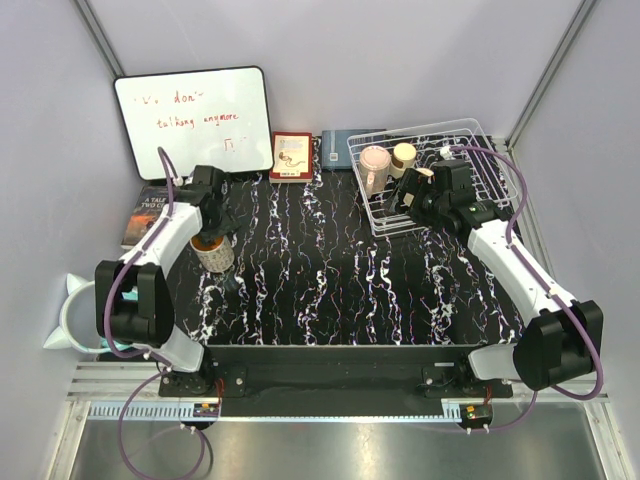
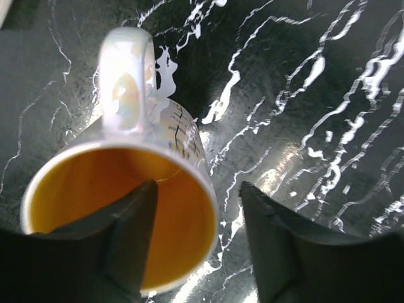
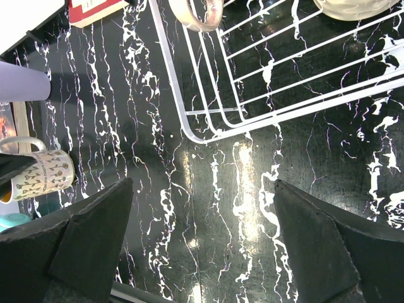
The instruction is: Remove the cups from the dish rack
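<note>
A patterned mug with an orange inside (image 2: 120,208) stands upright on the black marbled table (image 2: 315,126), its handle pointing away in the left wrist view. My left gripper (image 2: 199,196) is open and straddles its rim, one finger inside and one outside with a gap. The mug also shows in the top view (image 1: 214,254) under my left gripper (image 1: 210,236). The white wire dish rack (image 1: 470,140) stands at the back right and holds a pale pink tumbler (image 1: 374,168) and a cream cup (image 1: 403,156). My right gripper (image 3: 203,183) is open and empty over the table beside the rack's front corner (image 3: 189,129).
A whiteboard (image 1: 195,118) leans at the back left, with a red book (image 1: 290,156) and a blue box (image 1: 336,146) beside it. Another book (image 1: 145,215) lies at the left edge. A white and teal pitcher (image 1: 72,312) sits off the table's left side.
</note>
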You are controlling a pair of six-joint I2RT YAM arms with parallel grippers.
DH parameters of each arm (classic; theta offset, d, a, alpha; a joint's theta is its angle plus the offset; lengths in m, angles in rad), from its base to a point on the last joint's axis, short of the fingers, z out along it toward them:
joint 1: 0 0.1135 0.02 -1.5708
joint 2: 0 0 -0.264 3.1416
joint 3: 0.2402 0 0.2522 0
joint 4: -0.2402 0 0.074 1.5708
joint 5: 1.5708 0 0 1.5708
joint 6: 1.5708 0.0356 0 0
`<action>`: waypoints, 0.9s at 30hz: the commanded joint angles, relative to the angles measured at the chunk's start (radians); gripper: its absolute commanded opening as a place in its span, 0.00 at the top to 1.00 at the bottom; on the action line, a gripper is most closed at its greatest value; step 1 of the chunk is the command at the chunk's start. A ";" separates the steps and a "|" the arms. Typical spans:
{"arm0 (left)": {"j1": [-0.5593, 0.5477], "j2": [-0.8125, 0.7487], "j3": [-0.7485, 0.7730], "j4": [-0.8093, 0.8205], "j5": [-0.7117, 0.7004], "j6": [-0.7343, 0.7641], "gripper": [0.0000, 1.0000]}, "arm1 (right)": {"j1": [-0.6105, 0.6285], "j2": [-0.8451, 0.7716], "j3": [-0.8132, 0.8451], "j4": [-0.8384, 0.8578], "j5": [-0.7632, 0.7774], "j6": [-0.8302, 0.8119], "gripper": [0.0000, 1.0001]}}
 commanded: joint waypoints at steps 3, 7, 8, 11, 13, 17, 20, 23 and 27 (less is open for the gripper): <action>0.002 -0.113 0.020 -0.018 -0.016 -0.036 0.27 | 0.011 0.003 0.033 -0.006 0.018 -0.019 0.00; -0.016 -0.173 0.047 -0.061 -0.057 -0.055 0.19 | 0.011 0.006 0.056 -0.012 0.024 -0.030 0.00; -0.024 -0.190 0.063 -0.062 -0.077 -0.055 0.13 | 0.011 0.008 0.062 -0.023 0.030 -0.038 0.00; -0.069 -0.237 0.093 -0.090 -0.102 -0.041 0.01 | 0.010 0.032 0.108 -0.056 0.091 -0.068 0.00; -0.111 -0.269 0.098 -0.105 -0.106 -0.040 0.01 | 0.011 0.060 0.172 -0.090 0.203 -0.091 0.00; -0.196 -0.314 0.130 -0.130 -0.161 -0.050 0.01 | 0.011 0.171 0.278 -0.164 0.345 -0.116 0.00; -0.306 -0.325 0.153 -0.138 -0.209 -0.032 0.01 | 0.013 0.248 0.347 -0.162 0.395 -0.118 0.00; -0.377 -0.309 0.143 -0.127 -0.240 -0.001 0.01 | 0.013 0.355 0.450 -0.167 0.359 -0.115 0.00; -0.443 -0.288 0.113 -0.115 -0.189 -0.018 0.01 | 0.019 0.512 0.667 -0.213 0.290 -0.122 0.00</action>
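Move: The patterned cup stands on the table at the left hand, its middle about 3 cm to the left and 4 cm below, one finger inside its rim; the purple cup is some 15 cm ahead and 5 cm left of that hand. From the right hand, the nearest cream cup in the rack lies about 14 cm ahead, 3 cm right and 13 cm below; the pink mug is 18 cm ahead and 7 cm left, the small yellow cup 21 cm straight ahead. The left fingers come free of the patterned cup's rim, opening from half to fully wide as the hand rises straight up, then swings right and a little back, some 13 cm up and 10 cm across, tipping its fingers outward. Meanwhile the open right hand sets off forward about 10 cm over the rack towards the cream cup, first veering slightly right and rolling its left side down. ##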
